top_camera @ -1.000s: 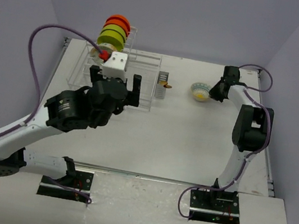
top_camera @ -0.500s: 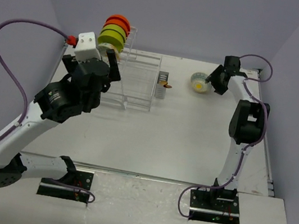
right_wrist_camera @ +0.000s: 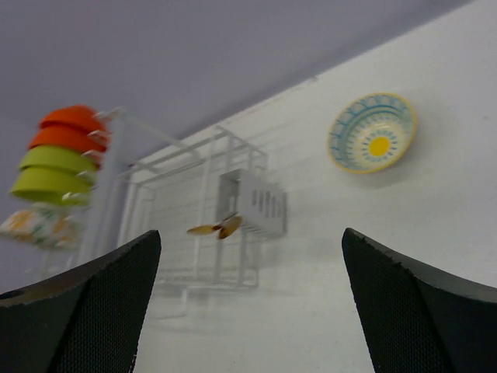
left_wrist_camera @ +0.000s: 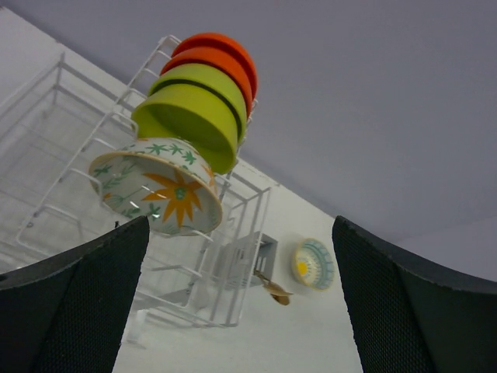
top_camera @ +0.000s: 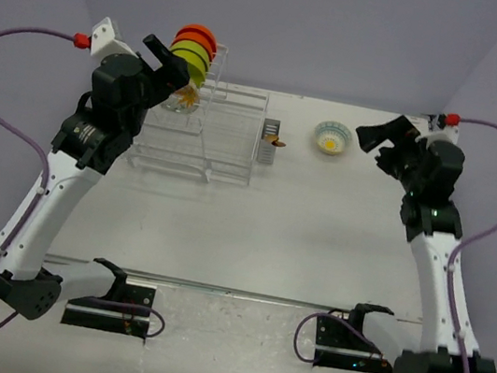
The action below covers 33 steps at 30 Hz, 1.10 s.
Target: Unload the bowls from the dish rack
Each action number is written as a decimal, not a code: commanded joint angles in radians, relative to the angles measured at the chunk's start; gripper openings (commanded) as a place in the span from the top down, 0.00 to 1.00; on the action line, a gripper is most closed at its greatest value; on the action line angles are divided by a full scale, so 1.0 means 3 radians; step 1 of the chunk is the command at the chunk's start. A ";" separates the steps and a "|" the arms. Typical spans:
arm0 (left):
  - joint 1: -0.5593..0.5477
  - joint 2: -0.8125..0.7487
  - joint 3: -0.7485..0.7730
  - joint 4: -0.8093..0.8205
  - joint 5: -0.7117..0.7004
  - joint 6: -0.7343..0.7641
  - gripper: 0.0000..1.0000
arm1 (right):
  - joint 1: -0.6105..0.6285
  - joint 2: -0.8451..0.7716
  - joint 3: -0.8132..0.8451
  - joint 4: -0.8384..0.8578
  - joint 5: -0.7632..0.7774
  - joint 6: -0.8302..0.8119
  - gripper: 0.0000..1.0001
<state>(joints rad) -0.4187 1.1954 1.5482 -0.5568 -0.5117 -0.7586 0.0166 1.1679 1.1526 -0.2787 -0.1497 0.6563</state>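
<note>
The white wire dish rack (top_camera: pixel 226 150) stands at the back left. Its tower holds two orange-red bowls (top_camera: pixel 198 35) (left_wrist_camera: pixel 225 48), two lime-green bowls (top_camera: pixel 190 56) (left_wrist_camera: pixel 194 113) and, lowest, a cream flower-patterned bowl (top_camera: pixel 181 100) (left_wrist_camera: pixel 159 186). Another patterned bowl (top_camera: pixel 332 139) (right_wrist_camera: pixel 373 142) with a yellow centre sits upright on the table, right of the rack. My left gripper (top_camera: pixel 172 61) (left_wrist_camera: pixel 239 225) is open and empty, raised just in front of the tower and touching no bowl. My right gripper (top_camera: pixel 380 143) (right_wrist_camera: pixel 250 233) is open and empty, just right of the table bowl and apart from it.
A grey cutlery caddy (top_camera: pixel 269 141) (right_wrist_camera: pixel 255 203) hangs on the rack's right end, with brown wooden utensils (left_wrist_camera: pixel 273 289) (right_wrist_camera: pixel 219 227) sticking out. The rack's low tray (right_wrist_camera: pixel 182 233) lies between tower and caddy. Purple walls close the back and sides.
My right gripper opened, let go of the patterned bowl on the table and pulled back to the right. My left arm swung up and left, bringing its open gripper to the tower.
</note>
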 commanded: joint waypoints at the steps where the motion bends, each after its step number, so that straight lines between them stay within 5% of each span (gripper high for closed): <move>1: 0.0326 -0.0001 -0.0165 0.0419 0.0916 -0.0849 0.01 | 0.0001 -0.0644 -0.0858 0.0585 -0.0956 0.0271 0.01; 6: 0.0501 -0.0139 -0.0773 0.1092 0.0960 -0.1403 0.02 | 0.0001 -0.1371 -0.1397 0.0653 -0.1193 0.0425 0.01; 17: 0.0593 0.0157 -0.1034 0.1539 0.0734 -0.1628 0.09 | 0.0001 -0.2200 -0.1710 0.0203 -0.1275 0.0302 0.01; 24: 0.0644 0.0285 -0.1085 0.1590 0.0597 -0.1685 0.35 | 0.0001 -0.2410 -0.1506 -0.0043 -0.1204 0.0221 0.01; 33: 0.0772 0.0449 -0.1142 0.1600 0.0668 -0.1761 0.51 | 0.0001 -0.2482 -0.1413 -0.0150 -0.1122 0.0144 0.01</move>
<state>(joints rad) -0.1974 1.3102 1.2144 -0.1215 -0.3004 -1.2606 0.0185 0.4229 0.6800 -0.3031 -0.4931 0.7288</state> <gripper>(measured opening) 0.502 0.987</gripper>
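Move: The flowered bowl at the near end of the rack's upper row stands about 14 cm ahead of the left hand, some 3 cm to its left and 12 cm below. The two green bowls come next in the row, about 8 cm beyond it and a little higher, and the orange bowls about 14 cm beyond it. From the right hand the flowered bowl lies about 46 cm to the left and 11 cm ahead, at roughly the same height. The left hand reaches forward and sinks, about 8 cm each, to the rim of the flowered bowl, rolling some 30 degrees so that its left side drops, and its wide-open fingers narrow to about half so the rim comes between them, not yet shut on it. Meanwhile the empty right hand, fingers staying open, draws back about 17 cm and some 5 cm to the left, away from the bowl already standing on the table, turning counter-clockwise and tilting up a little. ##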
